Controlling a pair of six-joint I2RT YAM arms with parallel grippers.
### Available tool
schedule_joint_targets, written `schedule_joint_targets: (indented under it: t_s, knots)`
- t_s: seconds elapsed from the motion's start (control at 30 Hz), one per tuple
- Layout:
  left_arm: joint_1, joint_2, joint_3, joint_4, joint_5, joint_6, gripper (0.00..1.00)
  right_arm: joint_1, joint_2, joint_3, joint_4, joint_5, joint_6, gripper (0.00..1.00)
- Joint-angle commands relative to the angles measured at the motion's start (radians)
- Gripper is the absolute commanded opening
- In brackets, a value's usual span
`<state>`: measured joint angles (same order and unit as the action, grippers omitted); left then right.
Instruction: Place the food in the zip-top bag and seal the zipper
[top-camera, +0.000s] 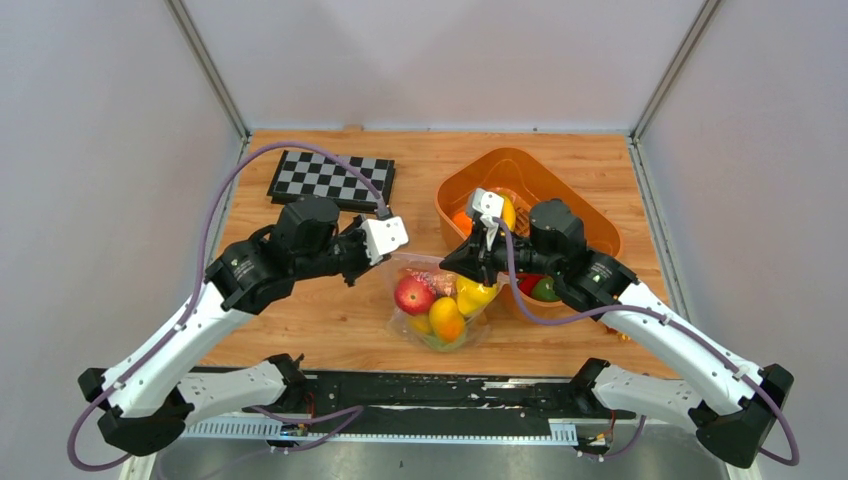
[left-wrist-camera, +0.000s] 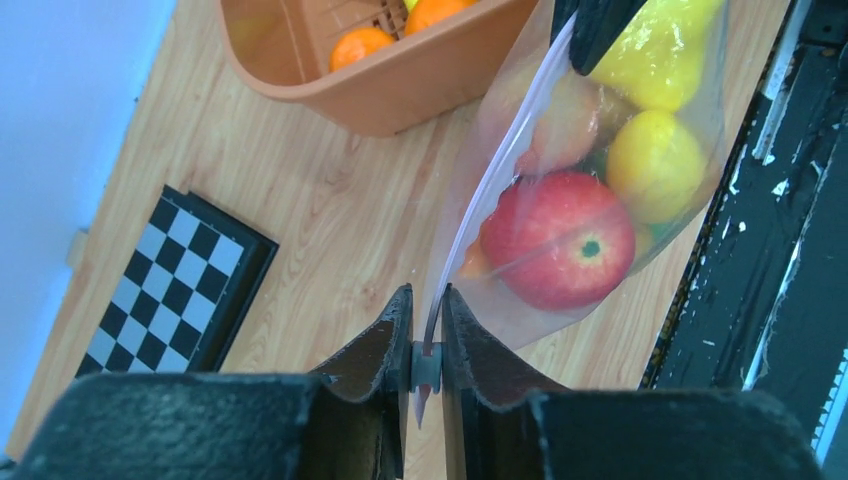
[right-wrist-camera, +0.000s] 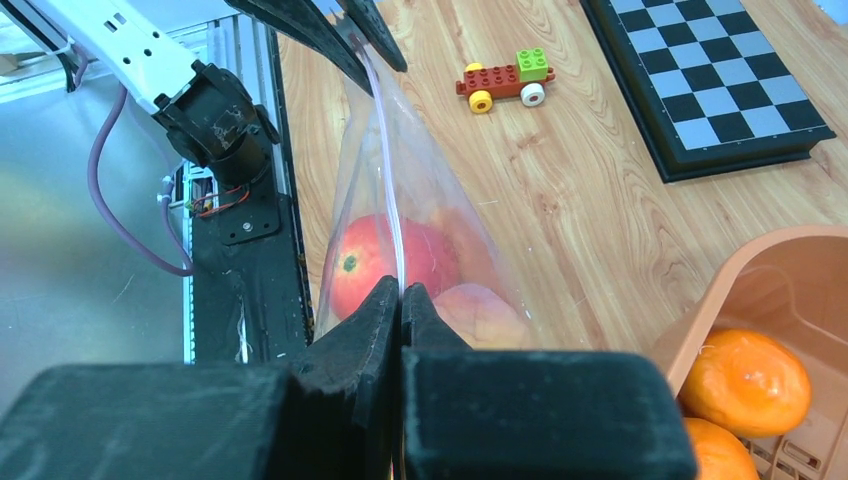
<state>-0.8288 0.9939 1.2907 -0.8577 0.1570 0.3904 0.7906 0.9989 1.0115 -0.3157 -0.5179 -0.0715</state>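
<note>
The clear zip-top bag (top-camera: 438, 312) hangs just above the wooden table between my two grippers. Inside it is food: a red apple (left-wrist-camera: 560, 240), a peach (right-wrist-camera: 480, 315) and yellow fruits (left-wrist-camera: 655, 165). The zipper (left-wrist-camera: 468, 215) runs taut as a thin pale strip from one gripper to the other. My left gripper (left-wrist-camera: 427, 292) is shut on the zipper's left end, and the strip passes between its pads. At the other end my right gripper (right-wrist-camera: 401, 287) is shut tight on the zipper (right-wrist-camera: 385, 170). In the top view both grippers (top-camera: 378, 265) (top-camera: 458, 263) hold the bag's top edge.
An orange tub (top-camera: 590, 215) with oranges (right-wrist-camera: 745, 385) and other fruit stands right behind the right gripper. The checkerboard (top-camera: 330, 180) lies at the back left. A small wheeled block toy (right-wrist-camera: 505, 80) sits near it. A black rail (top-camera: 420, 385) edges the table's front.
</note>
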Motion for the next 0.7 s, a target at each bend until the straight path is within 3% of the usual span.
schedule_joint_targets:
  t_s: [0.0, 0.33, 0.43, 0.47, 0.53, 0.57, 0.67]
  knots:
    - [0.007, -0.057, 0.018, -0.004, -0.026, 0.008, 0.2, -0.002, 0.005, 0.014, 0.026, -0.007, 0.011, 0.0]
    - [0.008, -0.091, 0.003, -0.023, -0.068, -0.002, 0.19, -0.002, 0.006, 0.006, 0.026, 0.005, 0.021, 0.0]
    - [0.008, -0.104, -0.012, -0.012, -0.077, -0.016, 0.24, -0.003, 0.008, 0.008, 0.027, -0.004, 0.024, 0.0]
    - [0.007, -0.109, -0.019, -0.001, -0.082, -0.024, 0.33, -0.004, 0.01, 0.01, 0.029, -0.009, 0.027, 0.0]
    - [0.008, -0.126, -0.037, 0.052, -0.092, -0.058, 0.62, -0.002, 0.017, 0.012, 0.046, -0.034, 0.039, 0.0]
    - [0.008, -0.138, -0.048, 0.088, -0.103, -0.082, 0.72, -0.002, 0.027, 0.013, 0.065, -0.051, 0.058, 0.0]
    - [0.008, -0.182, -0.095, 0.215, -0.152, -0.164, 0.92, 0.004, 0.065, 0.018, 0.126, -0.12, 0.133, 0.0]
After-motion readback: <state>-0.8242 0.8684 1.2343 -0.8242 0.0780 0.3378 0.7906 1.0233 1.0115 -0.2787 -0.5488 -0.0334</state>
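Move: The zip slider sits between my left fingertips, at the bag's left corner. From there the red apple in the bag is about 4 cm to the right, 3 cm back and 12 cm below. The pear lies some 14 cm right, 3 cm back and also 12 cm lower. The slider is about 9 cm to the left of my right fingers, 1 cm ahead and roughly level; they still pinch the zip edge. With the slider still pinched, I ease my left hand about 1.5 cm up, left and slightly back, pause there, then spread the fingers wide and let go of it, drawing off left to end some 3 cm from where I began. My right hand keeps its closed grip on the zip edge, drifting under 1 cm left. ##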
